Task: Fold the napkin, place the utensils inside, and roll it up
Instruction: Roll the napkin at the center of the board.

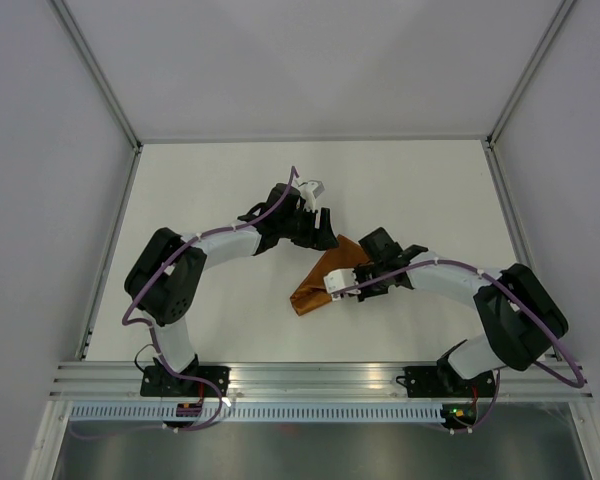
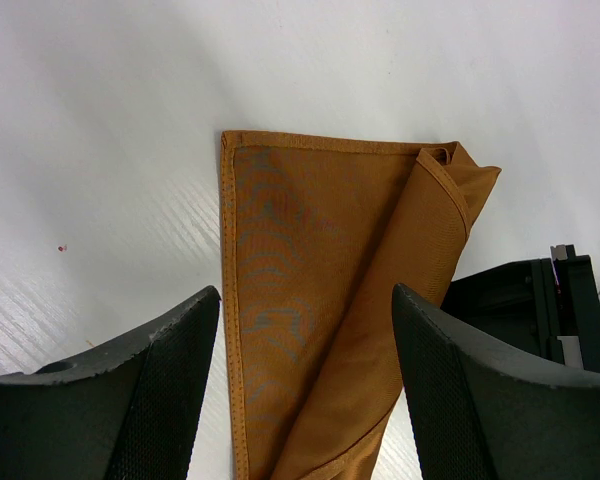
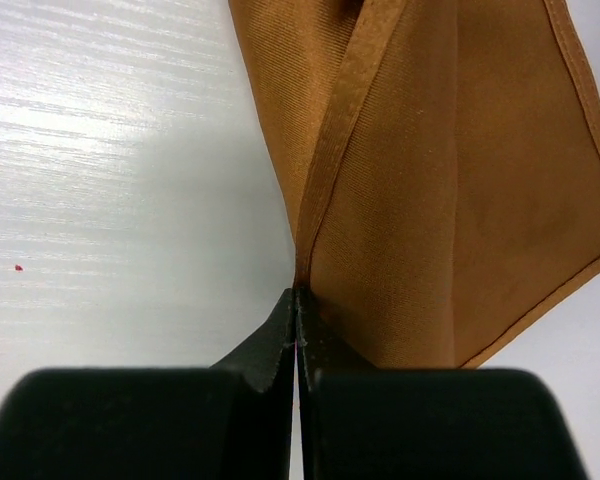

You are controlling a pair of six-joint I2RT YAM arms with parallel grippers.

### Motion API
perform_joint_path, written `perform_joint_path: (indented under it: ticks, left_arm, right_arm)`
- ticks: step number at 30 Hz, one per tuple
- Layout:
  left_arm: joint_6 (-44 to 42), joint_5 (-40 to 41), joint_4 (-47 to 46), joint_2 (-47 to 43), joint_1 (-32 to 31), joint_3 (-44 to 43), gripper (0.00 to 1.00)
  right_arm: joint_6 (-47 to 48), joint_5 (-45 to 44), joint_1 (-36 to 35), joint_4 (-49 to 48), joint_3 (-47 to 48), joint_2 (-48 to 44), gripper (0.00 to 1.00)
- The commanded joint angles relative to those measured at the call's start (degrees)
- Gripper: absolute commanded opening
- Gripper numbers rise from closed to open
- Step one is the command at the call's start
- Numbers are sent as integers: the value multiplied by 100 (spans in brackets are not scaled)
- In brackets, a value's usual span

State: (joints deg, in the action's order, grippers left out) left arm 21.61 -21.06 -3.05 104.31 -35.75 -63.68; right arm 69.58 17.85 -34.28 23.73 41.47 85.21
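The rust-brown napkin (image 1: pixel 315 290) lies bunched and partly folded on the white table between the two arms. My right gripper (image 1: pixel 340 284) is shut on a hemmed edge of it; in the right wrist view the hem of the napkin (image 3: pixel 460 200) runs straight into the closed tips of the right gripper (image 3: pixel 297 292). My left gripper (image 1: pixel 325 234) is at the cloth's far end, open. In the left wrist view the left gripper (image 2: pixel 307 300) has one finger on each side of the napkin (image 2: pixel 320 260) without touching it. The utensils are out of view.
The white table (image 1: pixel 220 200) is bounded by grey walls and an aluminium rail (image 1: pixel 310 378) at the near edge. The right arm's black wrist (image 2: pixel 530 300) sits close beside the left gripper's right finger.
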Motion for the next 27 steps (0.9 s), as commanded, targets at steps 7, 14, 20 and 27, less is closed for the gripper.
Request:
perform_joint_path:
  ticks: [7,14,20,27]
  left_arm:
    - [-69,-135,32,-288,33,-101,74]
    - [-51,-302,-29,-411,33,48,74]
    - [-7,-109,-152,-693,33,251,74]
    - [45,216,-257,-1229,33,611,75]
  right_arm:
    - [-445,-124,-8,888,871,338,1]
    - [-665,-123,-8,853,1222,487,1]
    - [-955,-202,18,748,1793,1040,0]
    - [-1254,-62,88,879,2513,1419,1]
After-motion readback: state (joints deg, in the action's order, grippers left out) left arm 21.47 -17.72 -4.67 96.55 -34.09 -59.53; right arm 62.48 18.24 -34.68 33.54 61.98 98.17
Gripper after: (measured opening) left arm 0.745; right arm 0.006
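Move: The right hand's shut fingers already pinch the napkin's right-hand hem. The napkin's middle lies about 8 cm to their left and 2 cm farther out, at nearly the same height. Its far corner is some 10 cm ahead and 5 cm left, its near end roughly 16 cm left and 5 cm back. From the open left hand, the napkin's middle is about 10 cm back, 1 cm right and 7 cm below. Keeping its pinch on the hem, the right hand lifts about 2 cm and carries that edge forward and left, some 6 cm over the table, across the napkin towards its far-left edge, with only a slight clockwise turn. The left hand, still wide open and holding nothing, lingers, then late on rises about 3 cm and shifts left a couple of centimetres to clear the way. ##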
